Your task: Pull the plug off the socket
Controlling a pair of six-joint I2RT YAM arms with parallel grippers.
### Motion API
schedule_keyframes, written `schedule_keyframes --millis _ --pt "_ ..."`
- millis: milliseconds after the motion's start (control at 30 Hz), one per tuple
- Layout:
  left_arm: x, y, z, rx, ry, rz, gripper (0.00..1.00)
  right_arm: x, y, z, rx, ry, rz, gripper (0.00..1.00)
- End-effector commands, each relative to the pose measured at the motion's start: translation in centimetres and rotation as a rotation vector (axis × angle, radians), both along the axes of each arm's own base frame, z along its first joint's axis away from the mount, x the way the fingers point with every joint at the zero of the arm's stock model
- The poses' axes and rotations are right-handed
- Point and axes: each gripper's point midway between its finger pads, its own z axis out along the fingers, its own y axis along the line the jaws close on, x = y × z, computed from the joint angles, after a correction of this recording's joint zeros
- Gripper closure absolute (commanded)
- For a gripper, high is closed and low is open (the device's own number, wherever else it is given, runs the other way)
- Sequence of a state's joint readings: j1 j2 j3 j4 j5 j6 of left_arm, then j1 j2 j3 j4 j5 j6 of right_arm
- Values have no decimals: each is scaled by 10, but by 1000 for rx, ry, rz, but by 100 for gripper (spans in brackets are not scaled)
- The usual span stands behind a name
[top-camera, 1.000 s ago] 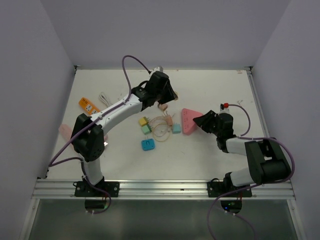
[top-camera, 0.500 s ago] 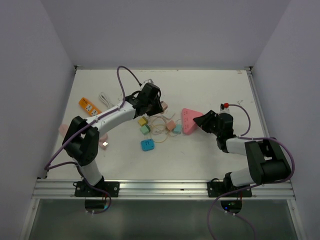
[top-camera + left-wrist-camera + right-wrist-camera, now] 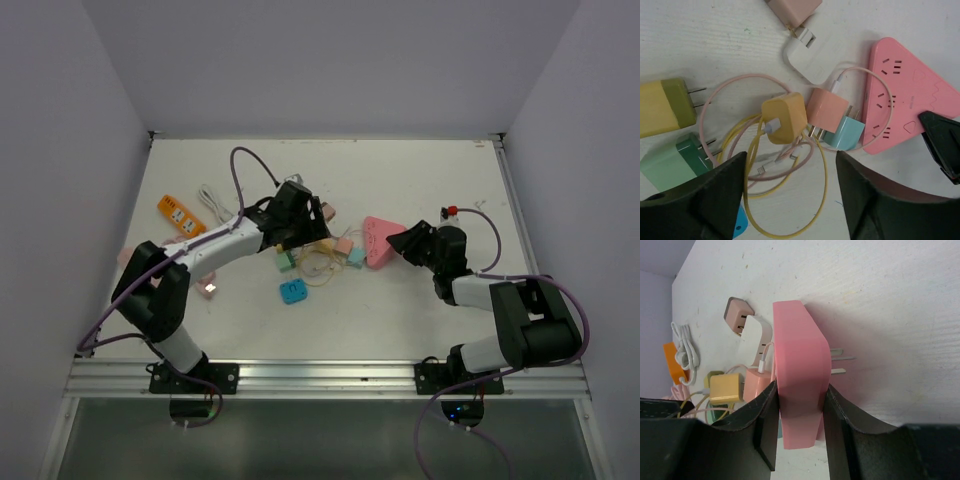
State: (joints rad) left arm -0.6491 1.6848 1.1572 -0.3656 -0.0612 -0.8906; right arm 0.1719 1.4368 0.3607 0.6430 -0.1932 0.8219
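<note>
The pink triangular socket (image 3: 376, 240) is held tilted off the table, and my right gripper (image 3: 800, 405) is shut on its right corner. Its holes that show in the left wrist view, on the socket (image 3: 900, 100), are empty. A dusty-pink plug (image 3: 792, 10) lies loose by a white adapter (image 3: 812, 62); the plug (image 3: 737, 312) shows in the right wrist view too. My left gripper (image 3: 790, 156) hangs open over looped yellow and pink cables (image 3: 790, 200), holding nothing.
Loose adapters crowd the socket's left side: yellow (image 3: 785, 117), salmon (image 3: 826, 110), teal (image 3: 847, 135), green (image 3: 675, 160), yellow-green (image 3: 665, 107) and blue (image 3: 295, 290). An orange power strip (image 3: 177, 211) and a coiled white cable (image 3: 210, 195) lie at far left.
My left gripper has opened and drawn back toward the near left. The yellow adapter it was holding now lies free on the table. The right gripper has kept still on the socket.
</note>
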Motion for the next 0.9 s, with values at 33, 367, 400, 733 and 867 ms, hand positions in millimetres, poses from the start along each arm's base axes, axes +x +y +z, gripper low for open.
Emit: schedule_keyframes --millis 33,367,400,733,867 --pt "12 -3 54 -80 -155 -8 17 -39 -31 -66 -184 246 -42 100" --pt "8 41 115 20 -323 55 1 -38 -67 -25 -322 219 -181 100" --pt "9 49 119 44 -341 76 0 -35 -74 -17 -340 201 -217 100" --pt "-3 152 178 311 -569 197 0 8 -51 76 -305 -13 -128 100" --pt "-21 192 196 406 -655 284 0 28 -23 107 -236 -81 -47 100"
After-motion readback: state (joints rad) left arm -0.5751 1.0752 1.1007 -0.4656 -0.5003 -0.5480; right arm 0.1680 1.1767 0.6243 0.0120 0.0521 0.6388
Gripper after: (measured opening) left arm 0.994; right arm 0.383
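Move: Just below the left fingers lies the freed orange-yellow plug, about 3 cm to their right and 1 cm ahead. The salmon plug stands 8 cm right and 1 back, the white plug 7 right and 3 ahead. The held pink socket's middle is 17 cm right of the left hand, level fore and aft. From the right hand that socket's middle lies about 5 cm left and 1 back, the teal plug 12 left and 5 back. Still gripping the pink socket, the right hand carries it some 6 cm right and slightly back, away from the plugs, rolling left side down, then swings up and a little forward, ending about 6 cm higher. The empty left hand first climbs straight up off the orange-yellow plug, fingers spreading wide, then sweeps left while rising, its fingers tipping up about 35 degrees. ##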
